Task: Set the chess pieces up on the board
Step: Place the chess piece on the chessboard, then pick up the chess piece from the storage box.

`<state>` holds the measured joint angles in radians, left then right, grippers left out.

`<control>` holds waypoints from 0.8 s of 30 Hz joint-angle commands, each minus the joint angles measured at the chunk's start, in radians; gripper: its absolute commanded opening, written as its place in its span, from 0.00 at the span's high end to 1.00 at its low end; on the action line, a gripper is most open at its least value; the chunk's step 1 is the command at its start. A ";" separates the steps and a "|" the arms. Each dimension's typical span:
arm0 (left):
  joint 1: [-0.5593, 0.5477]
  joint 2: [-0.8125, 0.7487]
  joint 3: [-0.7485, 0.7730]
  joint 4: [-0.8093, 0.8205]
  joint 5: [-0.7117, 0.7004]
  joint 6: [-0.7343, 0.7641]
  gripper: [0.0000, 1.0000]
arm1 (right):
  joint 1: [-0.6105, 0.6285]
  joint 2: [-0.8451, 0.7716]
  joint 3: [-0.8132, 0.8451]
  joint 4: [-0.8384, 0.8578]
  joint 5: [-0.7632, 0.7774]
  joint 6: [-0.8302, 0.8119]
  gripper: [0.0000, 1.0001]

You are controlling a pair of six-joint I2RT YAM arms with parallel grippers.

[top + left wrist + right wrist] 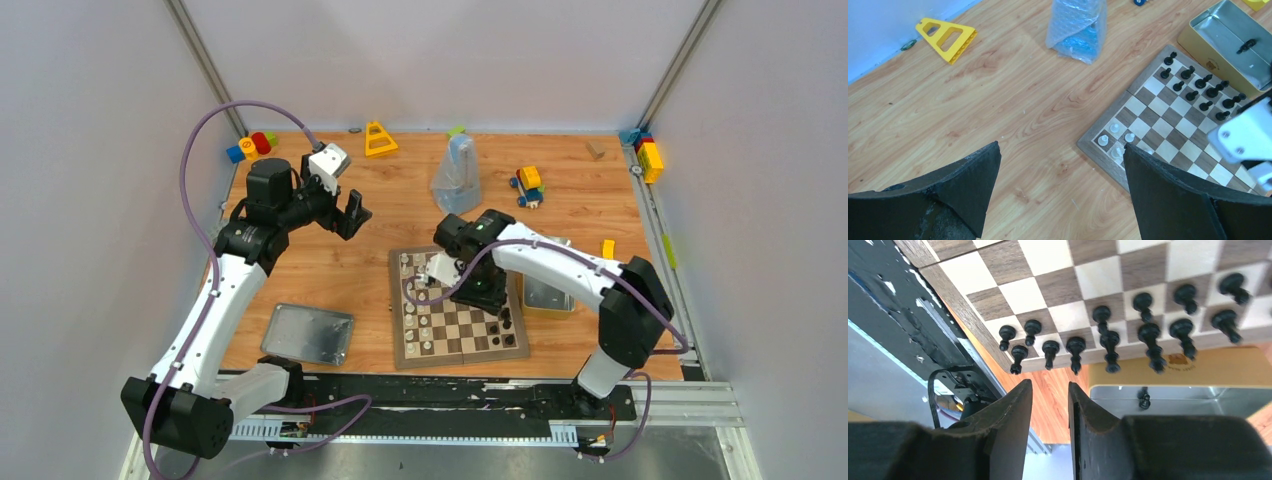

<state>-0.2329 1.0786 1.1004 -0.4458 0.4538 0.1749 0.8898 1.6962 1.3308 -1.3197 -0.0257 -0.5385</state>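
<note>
The board lies in front of the arms, with cream-white chess pieces on its left side and black chess pieces on its right. My right gripper hovers over the board's right part. In the right wrist view its jaws stand slightly apart with nothing between them, above two rows of black pieces. One black piece lies in the tin. My left gripper is wide open and empty, raised over bare table left of the board.
The silver tin lid lies left of the board, and the tin sits at its right edge. A bubble-wrap bag, a yellow triangular block and coloured toy blocks stand at the back.
</note>
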 commanded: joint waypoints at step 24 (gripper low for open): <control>0.007 -0.008 0.021 0.037 0.044 0.005 0.00 | -0.654 -0.112 -0.148 0.227 -0.022 -0.302 0.68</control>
<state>-0.2329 1.0786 1.1004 -0.4446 0.4770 0.1738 0.2699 1.5455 1.2015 -1.1793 -0.0616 -0.7593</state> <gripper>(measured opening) 0.998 0.326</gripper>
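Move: The last black chess piece lies in the open metal box, about 8 cm ahead of the empty right hand, 16 cm to its right and 8 cm below. The box's middle is some 8 cm ahead and 12 cm right; the just-placed black piece stands about 1 cm back, 2 cm right and 4 cm below. From the left hand, the boxed piece lies roughly 44 cm right, 8 cm back and 25 cm below. The right hand arcs up then down, about 13 cm right and 8 forward, towards the boxed black piece. ##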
